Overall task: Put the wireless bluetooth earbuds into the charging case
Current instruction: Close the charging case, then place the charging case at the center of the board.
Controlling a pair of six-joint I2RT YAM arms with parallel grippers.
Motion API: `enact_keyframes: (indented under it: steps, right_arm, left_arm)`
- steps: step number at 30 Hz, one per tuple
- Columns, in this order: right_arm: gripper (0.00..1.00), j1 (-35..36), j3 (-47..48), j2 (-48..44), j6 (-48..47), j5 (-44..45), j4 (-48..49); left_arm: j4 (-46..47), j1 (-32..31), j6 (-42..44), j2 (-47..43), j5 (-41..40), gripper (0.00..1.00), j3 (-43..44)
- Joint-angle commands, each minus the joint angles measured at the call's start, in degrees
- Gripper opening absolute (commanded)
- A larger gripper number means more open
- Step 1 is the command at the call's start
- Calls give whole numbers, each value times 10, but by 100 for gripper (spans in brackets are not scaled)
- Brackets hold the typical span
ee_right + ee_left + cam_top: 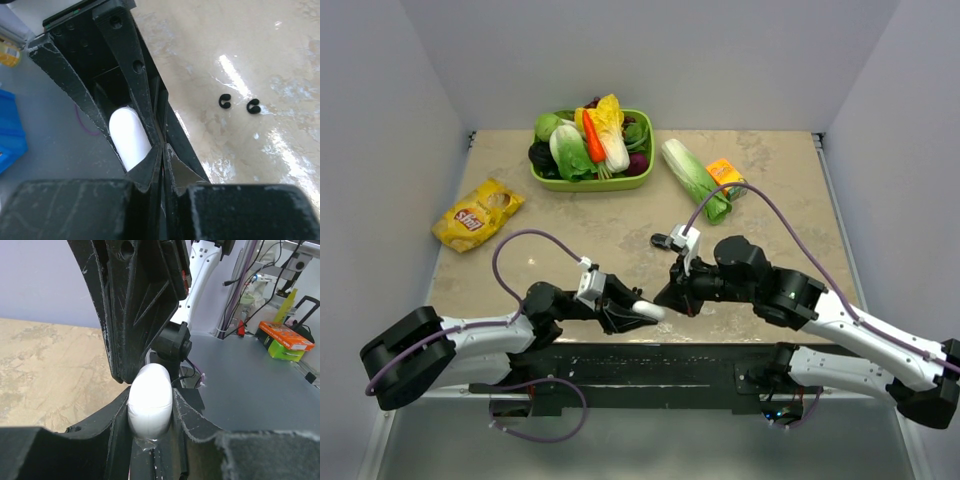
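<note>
My left gripper (642, 312) is shut on the white, oval charging case (651, 311) just above the table's near edge. The case (150, 400) is wedged between the two black fingers, and a seam line runs round its middle. My right gripper (674, 296) is shut, its tips pressed together right beside the case (129, 137); nothing shows between them. From the left wrist its black fingers (135, 305) loom directly over the case. Two small black earbuds (225, 101) (254, 106) lie side by side on the tabletop, beyond my right gripper (162, 150).
A green basket (590, 186) heaped with vegetables stands at the back centre. A loose leafy vegetable (695, 178) and a small orange pack (725, 175) lie to its right. A yellow crisp bag (477, 214) lies at the left.
</note>
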Motion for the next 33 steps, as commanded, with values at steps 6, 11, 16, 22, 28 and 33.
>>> enact_keyframes:
  steps: [6, 11, 16, 22, 28, 33]
  right_arm:
    - [30, 4, -83, -171, 95, 376, 55]
    - [36, 3, -110, -120, 100, 396, 56]
    - [37, 3, -151, -84, 108, 364, 101]
    - [40, 3, -178, -87, 104, 351, 130]
    - [45, 3, -178, -81, 98, 362, 125]
    - [47, 3, -178, -74, 93, 367, 125]
  left_arm:
    - [-30, 2, 43, -34, -187, 0, 27]
    - [-209, 77, -52, 13, -316, 0, 98]
    - [-307, 178, -148, 125, -343, 0, 164]
    - [-426, 198, -110, 264, -374, 0, 275]
    - [-451, 209, -106, 334, -419, 0, 310]
    - [-488, 219, -108, 376, -412, 12, 330]
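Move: The left hand already holds the shut white charging case; its place is bare table about 28 cm ahead, 7 cm left and 22 cm below. The black case lies roughly 27 cm ahead and 4 cm right of that hand, the black earbuds about 12 cm ahead and 4 cm left, all some 22 cm below. From the right hand, the charging case is about 5 cm left, 3 cm back and 2 cm below. Keep the left grip on the charging case and carry it about 28 cm forward, over the black earbuds, then steeply down some 19 cm and a little left, beside the black case; turn the wrist about 60 degrees counter-clockwise, tipping the fingers forward and down. Draw the right gripper forward and right away from the case, then down, opening it about halfway. ##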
